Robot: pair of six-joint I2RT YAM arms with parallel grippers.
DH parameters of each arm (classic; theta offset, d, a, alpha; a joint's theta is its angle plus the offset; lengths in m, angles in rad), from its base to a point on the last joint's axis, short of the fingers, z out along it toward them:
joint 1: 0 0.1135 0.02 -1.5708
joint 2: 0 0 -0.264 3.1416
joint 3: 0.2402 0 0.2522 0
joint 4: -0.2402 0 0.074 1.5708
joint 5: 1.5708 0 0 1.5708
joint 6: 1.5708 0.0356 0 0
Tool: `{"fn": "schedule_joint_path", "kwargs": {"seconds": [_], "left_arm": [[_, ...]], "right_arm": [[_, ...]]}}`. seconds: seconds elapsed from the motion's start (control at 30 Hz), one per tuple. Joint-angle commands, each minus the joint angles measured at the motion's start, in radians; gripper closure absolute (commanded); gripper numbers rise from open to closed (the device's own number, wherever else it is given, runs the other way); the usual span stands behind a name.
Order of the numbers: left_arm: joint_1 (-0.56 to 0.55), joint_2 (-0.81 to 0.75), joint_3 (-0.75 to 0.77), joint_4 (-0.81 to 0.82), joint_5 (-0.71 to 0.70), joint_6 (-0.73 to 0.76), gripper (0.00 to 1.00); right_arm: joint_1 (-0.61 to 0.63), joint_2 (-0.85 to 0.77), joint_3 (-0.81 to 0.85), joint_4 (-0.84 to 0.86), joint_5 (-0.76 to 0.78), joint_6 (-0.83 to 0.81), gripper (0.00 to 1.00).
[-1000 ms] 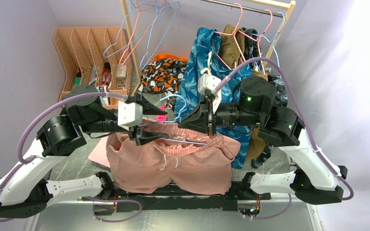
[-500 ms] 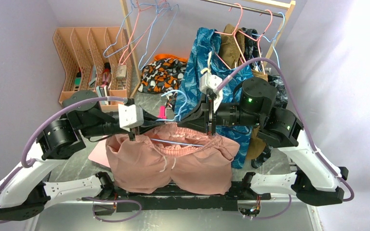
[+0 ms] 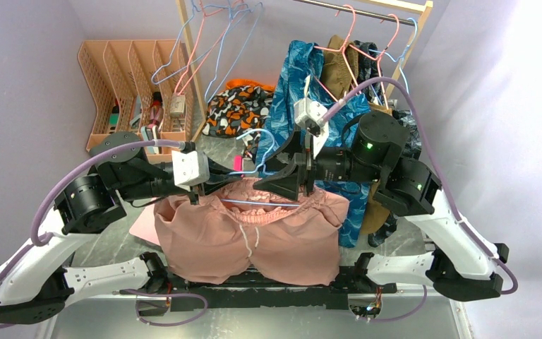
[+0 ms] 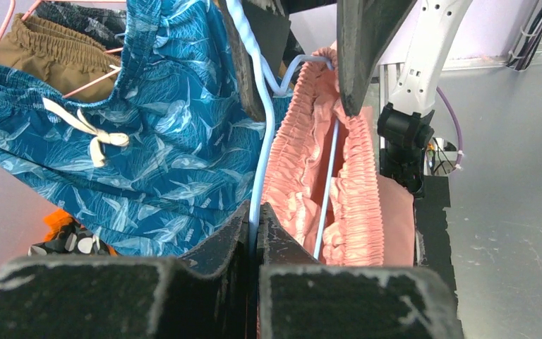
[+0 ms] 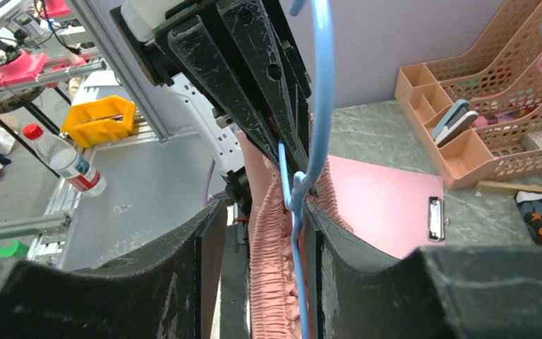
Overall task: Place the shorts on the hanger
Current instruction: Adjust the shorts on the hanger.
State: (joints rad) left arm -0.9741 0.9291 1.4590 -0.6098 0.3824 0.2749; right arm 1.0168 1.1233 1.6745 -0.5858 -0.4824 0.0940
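Observation:
The salmon shorts [image 3: 247,240] hang over the near table edge, waistband up. The light-blue wire hanger [image 3: 261,203] runs inside the waistband, and its hook rises behind. My left gripper [image 3: 208,185] is shut on the hanger's wire at its left end; in the left wrist view the jaws [image 4: 254,226] pinch the blue wire [image 4: 262,141] beside the gathered waistband [image 4: 353,183]. My right gripper [image 3: 282,185] is open. In the right wrist view its fingers [image 5: 261,233] straddle the waistband [image 5: 268,282] and the wire [image 5: 298,282] without closing on them.
A pink clipboard [image 3: 145,226] lies under the shorts' left side. A peach file organizer [image 3: 130,78] stands at the back left. A wooden rack [image 3: 190,42] holds spare wire hangers. A blue patterned garment [image 3: 303,92] hangs close behind the right gripper. A patterned cloth pile [image 3: 236,106] lies behind.
My right gripper has opened its jaws wide and shifted slightly left along the waistband. The left gripper has kept its hold on the hanger wire and barely moved.

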Motion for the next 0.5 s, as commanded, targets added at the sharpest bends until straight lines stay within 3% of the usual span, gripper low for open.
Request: {"fn": "schedule_joint_path", "kwargs": {"seconds": [0.0,0.2,0.23,0.33,0.47], "left_arm": [[0.002,-0.01,0.003,0.079,-0.001,-0.004,0.93],[0.002,-0.01,0.003,0.077,0.007,-0.005,0.93],[0.002,-0.009,0.004,0.077,0.01,-0.005,0.93],[0.002,-0.01,0.013,0.081,-0.001,-0.01,0.92],[0.001,-0.027,0.052,0.067,-0.016,-0.013,0.49]], "right_arm": [[0.003,0.017,-0.002,0.027,0.011,0.037,0.53],[0.003,0.015,-0.04,0.09,0.002,0.065,0.58],[0.003,0.017,-0.041,0.1,-0.01,0.073,0.64],[0.003,0.028,-0.02,0.101,-0.039,0.07,0.97],[0.004,0.031,0.033,0.057,-0.042,0.043,1.0]]}}
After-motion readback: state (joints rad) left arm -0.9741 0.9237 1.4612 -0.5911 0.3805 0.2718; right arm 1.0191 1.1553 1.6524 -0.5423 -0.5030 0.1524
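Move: The right hand's open fingers straddle the blue hanger; its neck lies about 2 cm farther left of them, level in height. From the right hand, the hook's top is roughly 3 cm ahead, 1 cm left and 6 cm up, and the pink shorts' waistband opening some 4 cm back, 1 cm left and 8 cm down. The left hand still pinches the hanger's left shoulder, with the neck about 5 cm to its right and 1 cm ahead. With its fingers still open around the wire, the right hand eases about 1.5 cm left along the hanger towards the neck, sinking about 1 cm and tipping slightly, then shuts and pinches the hanger at the base of the hook. The left hand keeps its pinch on the left shoulder almost without moving until the right has nearly closed, then opens about a third of the way, rising barely half a centimetre, and lets go with the wire still between its parted fingers. ##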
